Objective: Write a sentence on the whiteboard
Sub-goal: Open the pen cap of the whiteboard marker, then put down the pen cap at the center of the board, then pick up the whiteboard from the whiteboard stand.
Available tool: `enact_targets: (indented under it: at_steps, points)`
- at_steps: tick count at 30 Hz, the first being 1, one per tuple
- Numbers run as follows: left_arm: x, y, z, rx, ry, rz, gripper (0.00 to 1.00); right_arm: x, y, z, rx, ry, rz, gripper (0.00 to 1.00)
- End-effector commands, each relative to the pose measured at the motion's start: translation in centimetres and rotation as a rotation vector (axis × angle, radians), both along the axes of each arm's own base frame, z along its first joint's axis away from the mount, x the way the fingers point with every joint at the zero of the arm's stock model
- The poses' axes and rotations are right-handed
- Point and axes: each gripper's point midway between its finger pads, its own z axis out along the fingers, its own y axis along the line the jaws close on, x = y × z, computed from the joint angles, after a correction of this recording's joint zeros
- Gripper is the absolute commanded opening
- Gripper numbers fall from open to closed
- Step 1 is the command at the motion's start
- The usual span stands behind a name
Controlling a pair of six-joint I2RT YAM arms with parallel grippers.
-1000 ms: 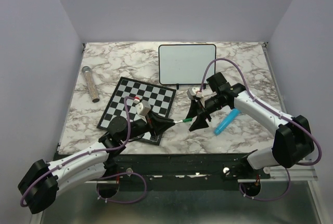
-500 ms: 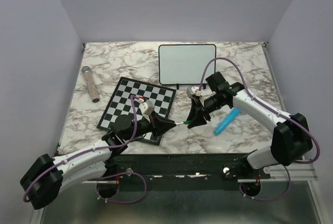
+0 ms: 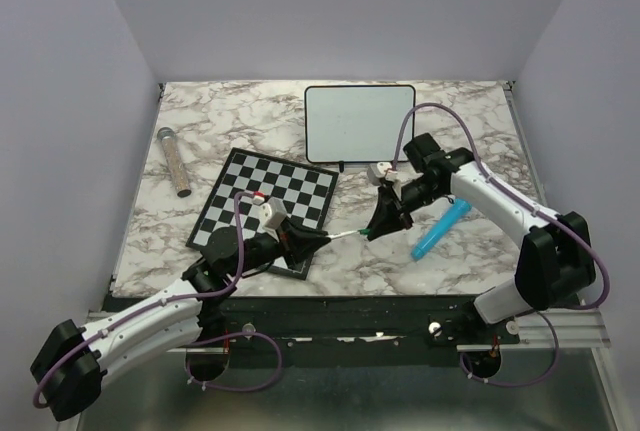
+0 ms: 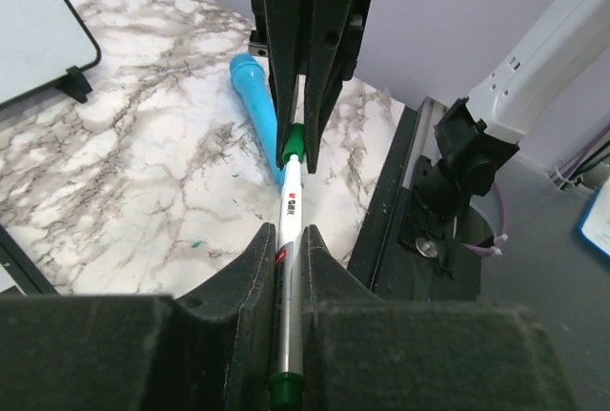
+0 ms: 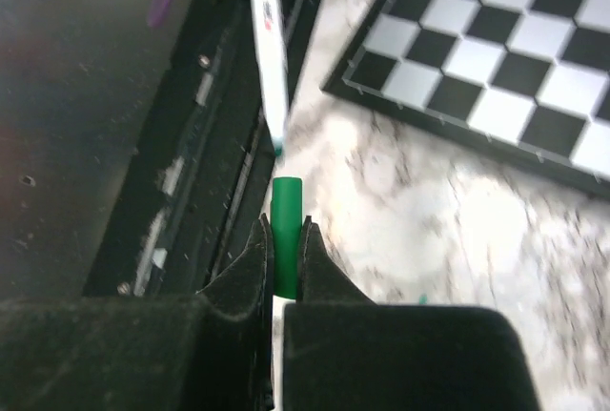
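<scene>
A white marker (image 3: 341, 236) with green ends is held well above the marble table, near its front edge. My left gripper (image 3: 310, 238) is shut on the marker's barrel (image 4: 290, 215). My right gripper (image 3: 375, 229) faces it and is shut on the green cap (image 5: 286, 209). In the right wrist view a small gap shows between the cap and the marker's (image 5: 266, 39) green tip. The whiteboard (image 3: 358, 123) stands propped at the back of the table, its face plain white. No sentence is in view.
A black-and-white chessboard (image 3: 268, 201) lies left of centre, under my left arm. A blue cylinder (image 3: 438, 230) lies just right of my right gripper. A clear tube (image 3: 175, 161) with brownish filling lies at the far left. The table's front rail (image 4: 381, 211) runs below the marker.
My right gripper has closed from open onto the marker's green cap. Both arms shifted slightly, with the marker now a little higher in the top view.
</scene>
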Motion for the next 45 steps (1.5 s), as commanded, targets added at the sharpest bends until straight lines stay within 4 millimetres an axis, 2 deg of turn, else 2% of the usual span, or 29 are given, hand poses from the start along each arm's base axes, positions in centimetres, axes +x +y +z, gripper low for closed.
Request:
enact_targets:
  at_steps: [1, 4, 5, 6, 7, 9, 10, 11, 13, 16, 24, 27, 28, 31, 32, 36, 37, 39, 40, 41, 43, 44, 45]
  points:
    - [1.3, 1.0, 1.3, 0.007, -0.068, 0.092, 0.0, 1.0, -3.1, -1.7, -0.061, 0.008, -0.035, 0.01]
    - [1.6, 1.2, 1.3, 0.021, -0.063, 0.115, 0.0, 2.5, -4.4, -2.1, -0.073, -0.038, -0.088, 0.01]
    - [1.9, 1.3, 1.2, 0.027, -0.058, 0.128, 0.0, 2.7, -5.1, -2.8, -0.126, -0.029, -0.128, 0.01]
    - [2.4, 1.6, 1.4, 0.027, -0.053, 0.163, 0.0, 3.5, -5.7, -3.6, -0.164, -0.028, -0.182, 0.01]
    - [2.8, 2.0, 0.9, 0.044, -0.035, 0.193, 0.0, 5.8, -5.9, -4.2, -0.173, -0.108, -0.238, 0.01]
    - [4.2, 3.1, 0.8, 0.04, 0.006, 0.303, 0.0, 7.6, -8.0, -7.3, -0.347, -0.099, -0.38, 0.05]
    - [4.4, 3.6, 0.5, 0.042, 0.029, 0.335, 0.0, 9.5, -8.2, -7.9, -0.367, -0.146, -0.436, 0.07]
    - [4.6, 3.9, 0.3, 0.038, 0.043, 0.355, 0.0, 10.3, -9.4, -9.0, -0.444, -0.141, -0.496, 0.08]
    - [5.6, 5.3, -0.3, 0.014, 0.096, 0.454, 0.0, 11.4, -10.2, -10.4, -0.516, -0.121, -0.54, 0.08]
    - [5.7, 6.0, -0.8, -0.012, 0.13, 0.489, 0.0, 11.9, -11.3, -12.2, -0.6, -0.103, -0.571, 0.11]
    - [5.6, 6.9, -2.2, -0.031, 0.183, 0.529, 0.0, 12.4, -12.9, -13.9, -0.691, -0.065, -0.618, 0.19]
    - [5.6, 7.4, -2.4, -0.05, 0.188, 0.545, 0.0, 12.3, -13.2, -14.0, -0.694, -0.042, -0.625, 0.27]
    - [5.5, 7.6, -2.3, -0.056, 0.187, 0.548, 0.0, 12.4, -13.4, -13.9, -0.692, -0.035, -0.632, 0.34]
    - [5.5, 8.0, -2.5, -0.065, 0.194, 0.562, 0.0, 12.5, -13.7, -12.7, -0.653, -0.016, -0.653, 0.5]
    - [5.4, 8.0, -2.5, -0.066, 0.193, 0.564, 0.0, 12.7, -13.8, -12.2, -0.637, -0.015, -0.661, 0.52]
    - [5.4, 8.1, -2.6, -0.063, 0.198, 0.567, 0.0, 14.2, -14.3, -8.2, -0.504, -0.027, -0.718, 0.62]
    - [5.4, 8.1, -2.7, -0.055, 0.2, 0.566, 0.0, 15.5, -15.1, -6.3, -0.464, -0.063, -0.759, 0.68]
    - [5.4, 8.0, -2.5, -0.055, 0.198, 0.563, 0.0, 17.0, -15.5, -4.0, -0.405, -0.104, -0.785, 0.75]
    - [5.3, 7.9, -2.4, -0.056, 0.198, 0.557, 0.0, 18.1, -16.2, -2.9, -0.388, -0.119, -0.819, 0.83]
    - [5.3, 8.0, -2.5, -0.05, 0.197, 0.558, 0.0, 20.0, -16.6, -0.7, -0.348, -0.131, -0.874, 0.87]
    - [5.3, 8.0, -2.2, -0.05, 0.195, 0.558, 0.0, 22.4, -17.4, 1.7, -0.247, -0.103, -0.934, 0.92]
    - [5.3, 8.0, -2.2, -0.052, 0.195, 0.559, 0.0, 24.1, -17.5, 4.3, -0.19, -0.13, -0.946, 0.92]
    - [5.3, 8.0, -2.0, -0.054, 0.193, 0.559, 0.0, 25.0, -17.2, 3.6, -0.156, -0.046, -0.937, 0.93]
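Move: The green cap, already in the right fingers and just clear of the marker's tip, is bound for bare table about 11 cm ahead, 13 cm right and 15 cm below that hand. Beyond that spot the blue microphone lies some 12 cm ahead, 23 cm right and 14 cm below the hand; the whiteboard is about 33 cm ahead, 1 cm right and 8 cm lower. From the left hand, which grips the marker, the whiteboard is roughly 36 cm ahead, 11 cm right, 12 cm below; the chessboard 18 cm ahead, 17 cm left, 20 cm below. The cap is carried away from the marker and down to the bare table, some 22 cm right, down and forward, the right fingers tipping steeply downward; they open there, and that hand goes on up, forward and right. Still gripping the marker, the left hand draws about 7 cm left and 5 cm forward, dips slightly and swings it some 30 degrees counter-clockwise towards forward. ##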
